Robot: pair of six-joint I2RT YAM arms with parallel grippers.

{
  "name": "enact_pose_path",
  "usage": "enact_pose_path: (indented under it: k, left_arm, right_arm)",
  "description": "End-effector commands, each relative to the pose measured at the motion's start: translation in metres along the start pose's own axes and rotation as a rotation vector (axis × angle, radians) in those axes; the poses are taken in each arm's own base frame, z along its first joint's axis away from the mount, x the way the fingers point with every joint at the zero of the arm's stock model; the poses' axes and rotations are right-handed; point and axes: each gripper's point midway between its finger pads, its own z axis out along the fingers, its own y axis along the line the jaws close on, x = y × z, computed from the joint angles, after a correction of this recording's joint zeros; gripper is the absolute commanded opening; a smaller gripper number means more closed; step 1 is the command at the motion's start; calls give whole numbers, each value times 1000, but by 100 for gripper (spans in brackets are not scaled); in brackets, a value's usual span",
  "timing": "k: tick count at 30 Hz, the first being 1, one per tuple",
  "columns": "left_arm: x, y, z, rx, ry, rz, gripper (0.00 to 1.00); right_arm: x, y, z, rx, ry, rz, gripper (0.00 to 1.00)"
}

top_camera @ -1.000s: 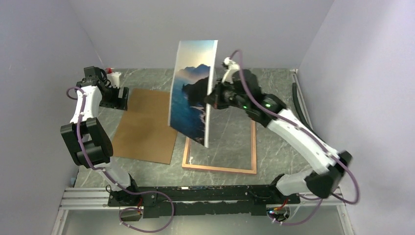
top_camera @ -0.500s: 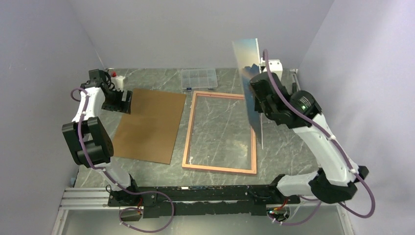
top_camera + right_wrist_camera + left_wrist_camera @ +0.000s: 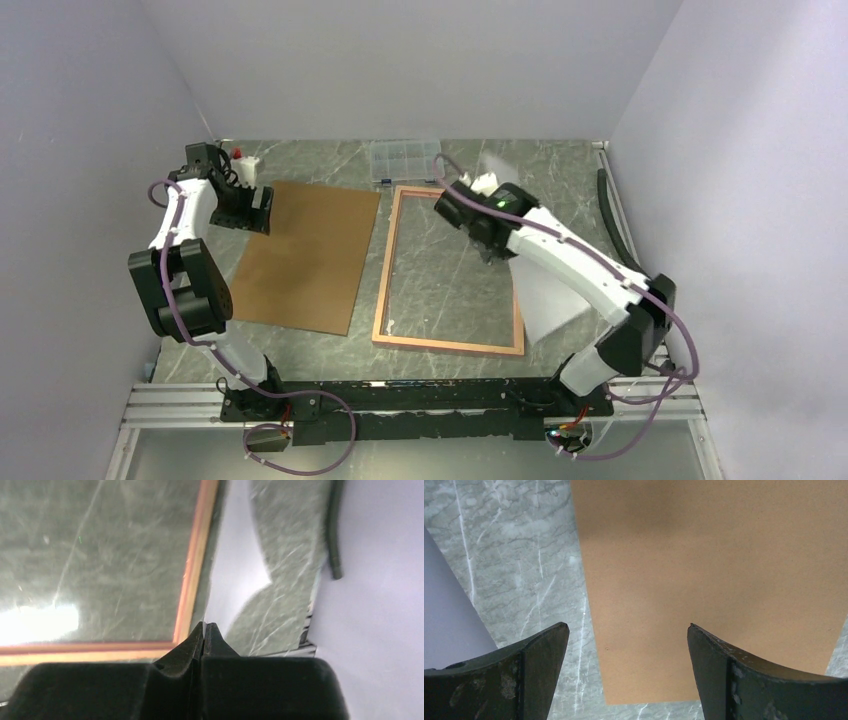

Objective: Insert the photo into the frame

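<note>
The frame point(image 3: 384, 285) lies flat on the table's middle, its clear pane showing the marble beneath. Its right rail also shows in the right wrist view point(image 3: 192, 587). My right gripper point(image 3: 492, 248) is shut on the photo point(image 3: 548, 300), which tilts over the frame's right rail with its plain white back up and its picture side hidden. In the right wrist view the jaws point(image 3: 205, 625) pinch the photo's edge point(image 3: 235, 565), a pale sheet. My left gripper point(image 3: 256, 210) is open and empty, and hovers above the far left corner of the brown backing board point(image 3: 305, 255).
The backing board fills the left wrist view point(image 3: 704, 570) between my open fingers point(image 3: 544, 650). A small clear compartment box point(image 3: 405, 158) sits behind the frame. The white part with a red bit at the far left is part of my left gripper. A black cable point(image 3: 334, 540) runs along the right wall.
My right arm swung the upright photo from over the frame to its right side, then tipped it down with the white back up. The left arm barely moved.
</note>
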Motion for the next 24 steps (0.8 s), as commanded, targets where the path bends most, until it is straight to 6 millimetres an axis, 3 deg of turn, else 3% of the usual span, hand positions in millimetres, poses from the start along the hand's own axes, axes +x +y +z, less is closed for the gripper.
enact_pose_path:
  k: [1, 4, 7, 12, 20, 24]
  left_arm:
    - [-6, -11, -8, 6, -37, 10, 94]
    - [-6, -19, -8, 0, -42, 34, 94]
    - [-8, -26, -8, -4, -57, 52, 94]
    - [-7, -33, -6, 8, -57, 55, 94]
    - [1, -35, -1, 14, -40, 55, 94]
    - [2, -33, -1, 5, -36, 63, 94]
  right_arm:
    - [35, 59, 15, -221, 122, 42, 0]
    - [32, 95, 4, -433, 90, 153, 0]
    - [24, 107, 1, -490, 71, 232, 0]
    - [9, 121, 16, -425, 102, 340, 0]
    - [-9, 162, 47, -319, 217, 460, 0]
    - [-22, 169, 54, -307, 205, 545, 0]
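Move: The right hand, still pinching the photo by its left edge with the sheet trailing to the right, has the frame's middle about 7 cm ahead, 10 cm to its left and 22 cm below. The brown backing board is centred roughly 31 cm left of the frame's middle and 3 cm farther out; the clear box stands some 28 cm beyond it and 9 cm left. From the idle left hand the frame's middle lies about 43 cm right, 4 cm back and 11 cm below. Down and to the left, the right hand swings the pinched photo in over the frame: a fast drop of about 8 cm while easing back, then leftward and forward, and down again at the end, some 13 cm left in all. Its wrist rolls about 25 degrees left side up, so the fingers point more steeply down. The open left hand drifts about 3 cm right over the backing board. ##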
